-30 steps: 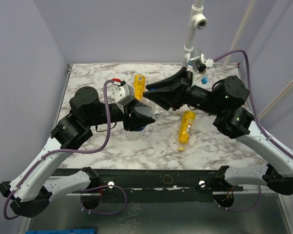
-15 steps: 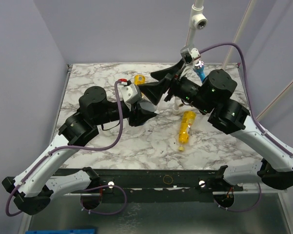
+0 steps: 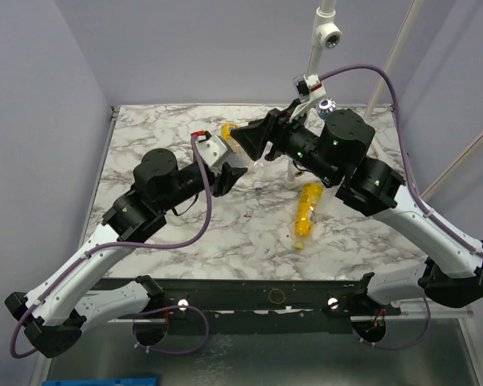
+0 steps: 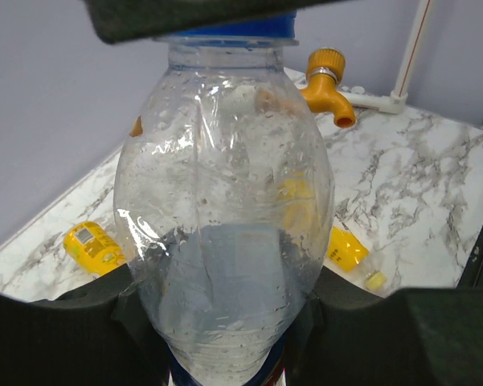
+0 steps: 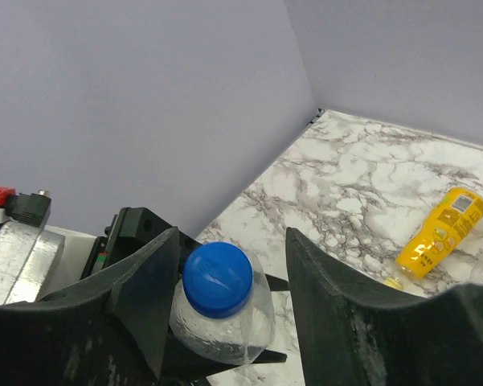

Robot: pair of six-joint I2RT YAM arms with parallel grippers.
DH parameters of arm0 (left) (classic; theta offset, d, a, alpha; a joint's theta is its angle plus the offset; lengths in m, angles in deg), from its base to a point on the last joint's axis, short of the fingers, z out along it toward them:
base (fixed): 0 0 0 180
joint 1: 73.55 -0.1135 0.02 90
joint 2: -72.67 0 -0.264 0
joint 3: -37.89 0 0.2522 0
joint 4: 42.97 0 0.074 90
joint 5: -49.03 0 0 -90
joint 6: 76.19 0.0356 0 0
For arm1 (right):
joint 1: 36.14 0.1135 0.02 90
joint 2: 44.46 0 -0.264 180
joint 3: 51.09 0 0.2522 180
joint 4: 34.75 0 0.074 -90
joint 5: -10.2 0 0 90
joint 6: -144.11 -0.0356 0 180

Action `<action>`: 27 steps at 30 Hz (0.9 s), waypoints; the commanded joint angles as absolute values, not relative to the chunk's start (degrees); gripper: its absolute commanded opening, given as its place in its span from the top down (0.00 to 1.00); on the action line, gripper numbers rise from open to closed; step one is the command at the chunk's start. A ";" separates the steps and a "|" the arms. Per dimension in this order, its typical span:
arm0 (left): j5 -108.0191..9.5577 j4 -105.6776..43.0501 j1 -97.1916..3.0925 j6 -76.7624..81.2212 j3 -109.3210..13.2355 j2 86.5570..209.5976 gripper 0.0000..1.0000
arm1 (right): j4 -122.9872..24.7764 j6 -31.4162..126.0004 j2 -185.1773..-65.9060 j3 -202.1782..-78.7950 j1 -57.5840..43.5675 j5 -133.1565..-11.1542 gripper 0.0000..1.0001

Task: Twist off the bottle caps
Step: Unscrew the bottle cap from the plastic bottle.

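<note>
My left gripper [image 4: 225, 326] is shut on the lower body of a clear bottle [image 4: 225, 201] and holds it up off the table. The bottle's blue cap [image 5: 218, 278] sits on its neck. My right gripper [image 5: 233, 281] stands open around that cap: the left finger [image 5: 145, 289] lies against it and the right finger [image 5: 337, 310] is well clear. From above, both grippers meet over the back middle of the table [image 3: 245, 157]. One yellow bottle [image 3: 308, 211] lies right of centre with its yellow cap on. Another yellow bottle [image 3: 229, 130] lies at the back.
An orange tap-shaped piece [image 4: 329, 76] stands on a white stand near the table's back edge. A white camera pole [image 3: 320, 48] rises at the back right. Purple walls close in the left and the rear. The marble table [image 3: 145, 129] ends at a black rail in front.
My right gripper has let go of the blue cap and now straddles it. Both arms have carried the clear bottle toward the back of the table.
</note>
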State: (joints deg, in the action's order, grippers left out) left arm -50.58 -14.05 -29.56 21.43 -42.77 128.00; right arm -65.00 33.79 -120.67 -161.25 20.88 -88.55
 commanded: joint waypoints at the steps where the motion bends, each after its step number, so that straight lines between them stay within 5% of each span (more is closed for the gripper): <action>1: -46.89 -17.97 -29.52 21.76 -42.19 126.47 0.91 | -66.99 31.35 -121.49 -162.18 21.08 -92.11 0.43; 5: -47.71 -18.04 -29.47 21.29 -42.10 126.31 0.91 | -65.21 30.45 -121.46 -161.52 21.09 -91.11 0.52; 16: -49.45 -18.05 -29.52 19.26 -42.90 126.94 0.91 | -61.42 30.13 -120.70 -160.39 21.08 -84.51 0.99; 20: -57.13 -17.32 -29.52 15.66 -44.73 127.06 0.91 | -58.27 34.62 -118.09 -158.01 21.08 -75.56 0.99; 27: -87.62 -13.98 -29.49 7.05 -51.19 129.03 0.93 | -52.70 40.47 -111.03 -152.49 21.08 -53.23 0.99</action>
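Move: The blue cap already sits between my open right fingers, within a centimetre of the pads. The plastic bottle's body hangs about 11 cm below it, 2 cm to its left and 2 cm nearer me, gripped by my left hand. From the left hand the cap is some 11 cm up, 2 cm ahead and 2 cm right. On the table, roughly 45 cm below my right hand, the far yellow bottle lies 28 cm ahead and 7 cm left, the near yellow bottle 4 cm ahead and 18 cm right. I hold nearly still and shut my right fingers until they pinch the blue cap from both sides, my left hand keeping its grip on the bottle. Then I draw both hands back together about 4 cm, rising some 2 cm, and twist them against each other: right counter-clockwise, left clockwise, a bit over 10 degrees each. ##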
